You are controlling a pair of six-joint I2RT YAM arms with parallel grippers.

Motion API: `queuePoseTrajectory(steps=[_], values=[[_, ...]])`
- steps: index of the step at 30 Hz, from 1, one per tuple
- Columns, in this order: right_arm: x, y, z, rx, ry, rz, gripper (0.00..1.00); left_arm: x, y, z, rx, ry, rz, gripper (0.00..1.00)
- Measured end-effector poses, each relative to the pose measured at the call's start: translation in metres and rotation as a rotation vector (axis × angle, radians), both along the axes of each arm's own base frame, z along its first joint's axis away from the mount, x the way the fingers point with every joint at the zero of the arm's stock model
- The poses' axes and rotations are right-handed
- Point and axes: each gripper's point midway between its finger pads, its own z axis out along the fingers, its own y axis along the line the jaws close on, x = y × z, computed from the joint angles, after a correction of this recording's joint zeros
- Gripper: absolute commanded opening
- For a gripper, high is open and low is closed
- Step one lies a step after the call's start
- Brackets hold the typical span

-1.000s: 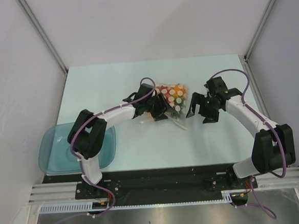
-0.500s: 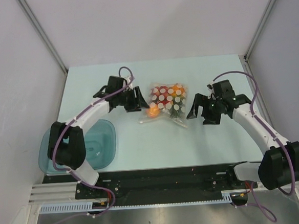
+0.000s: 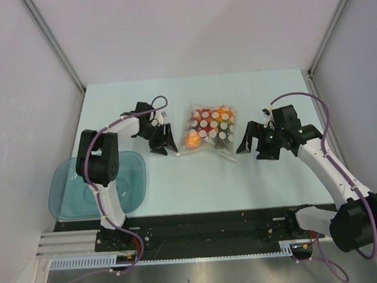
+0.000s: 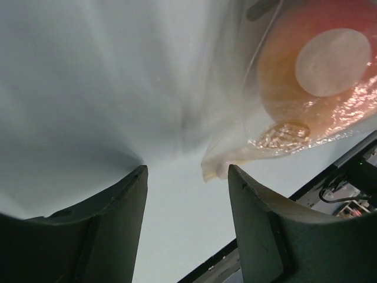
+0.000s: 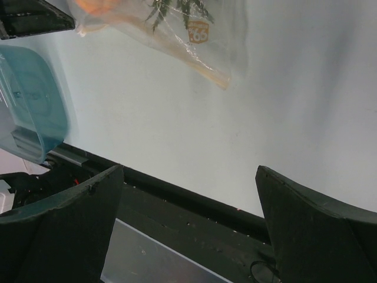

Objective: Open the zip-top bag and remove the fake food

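The zip-top bag [image 3: 209,127], clear with pale, orange and red dots, lies flat mid-table with the fake food inside. An orange piece [image 3: 192,140] bulges at its near-left end. My left gripper [image 3: 165,144] stands open at the bag's near-left corner. In the left wrist view that corner [image 4: 215,168] hangs just past the right fingertip, and its tip lies between the fingers [image 4: 118,224]. The orange food [image 4: 318,76] shows through the plastic. My right gripper [image 3: 247,142] is wide open to the right of the bag, apart from it. The bag [image 5: 177,35] with green leaves inside shows in the right wrist view.
A teal translucent tray [image 3: 94,187] sits at the near-left table edge, partly under the left arm; its rim [image 5: 29,112] is also in the right wrist view. White walls enclose the table. The black base rail [image 3: 201,228] runs along the near edge.
The left gripper drew back to the left, then came down beside the bag's near-left corner. The right gripper rose slightly, still wide open.
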Motion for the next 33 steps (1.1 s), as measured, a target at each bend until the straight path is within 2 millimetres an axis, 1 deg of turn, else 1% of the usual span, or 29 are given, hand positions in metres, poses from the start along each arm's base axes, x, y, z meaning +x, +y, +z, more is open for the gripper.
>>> queuePoseTrajectory(steps=[2,5,7,8,12,13,14,15,16,17,19,23,26,27,30,33], values=[[-0.001,0.001,0.001,0.0,-0.003,0.004,1.0,-0.002,-0.001,-0.007,-0.011,0.031,-0.002,0.61],[-0.001,0.002,0.001,-0.001,-0.004,0.01,1.0,-0.004,-0.008,-0.007,-0.049,0.064,-0.001,0.59],[-0.002,0.003,0.001,-0.001,-0.004,0.017,1.0,-0.002,-0.013,-0.007,-0.078,0.066,0.0,0.55],[-0.003,0.004,0.001,0.0,-0.004,0.021,1.0,-0.001,-0.015,-0.006,-0.091,0.068,0.003,0.5],[-0.005,0.008,0.001,-0.001,-0.004,0.036,1.0,0.004,-0.024,-0.006,-0.15,0.071,0.023,0.36],[-0.006,0.009,0.001,0.0,-0.005,0.04,1.0,0.004,-0.026,-0.006,-0.159,0.074,0.031,0.29],[-0.006,0.01,0.001,0.0,-0.005,0.043,1.0,0.005,-0.027,-0.006,-0.165,0.074,0.032,0.17],[-0.006,0.011,0.001,0.0,-0.006,0.047,1.0,0.004,-0.028,-0.007,-0.172,0.077,0.036,0.14],[-0.007,0.012,0.001,0.0,-0.006,0.052,1.0,0.004,-0.029,-0.007,-0.177,0.079,0.04,0.07],[-0.008,0.013,0.001,0.001,-0.007,0.057,1.0,0.004,-0.03,-0.007,-0.184,0.08,0.043,0.03],[-0.01,0.017,0.001,0.0,-0.01,0.072,1.0,0.004,-0.032,-0.007,-0.192,0.082,0.05,0.0],[-0.014,0.026,0.0,-0.011,-0.022,0.114,1.0,-0.004,-0.035,-0.005,-0.202,0.082,0.055,0.0],[-0.017,0.036,-0.003,-0.051,-0.052,0.167,1.0,-0.016,-0.042,0.01,-0.214,0.074,0.052,0.0],[-0.019,0.04,-0.005,-0.083,-0.076,0.192,1.0,-0.021,-0.047,0.018,-0.221,0.071,0.051,0.0],[-0.026,0.059,-0.004,-0.153,-0.174,0.301,0.99,-0.043,-0.071,0.049,-0.25,0.062,0.042,0.0],[-0.034,0.084,0.006,-0.207,-0.347,0.427,1.0,-0.064,-0.094,0.084,-0.275,0.057,0.057,0.0]])
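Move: Just right of the left hand, by about 3 cm, level with it and 1 cm lower, lies the bag's near-left corner; the orange fake food in the bag is some 8 cm right and 3 cm ahead, the teal tray 22 cm left and 10 cm back. From the right hand that corner is roughly 19 cm left, 9 cm ahead and 12 cm below, the bag's near-right corner 3 cm left and 6 cm ahead, the orange food 14 cm left and 13 cm ahead. Sliding about 3 cm right along the table, the left hand shuts its open fingers on the bag's near-left corner, then carries it up some 9 cm while drawing right and back. The right hand, wide open, drifts and then swings left in front of the bag towards the held corner, also edging back, its wrist turning counter-clockwise and its fingers tipping up; it touches nothing yet. ##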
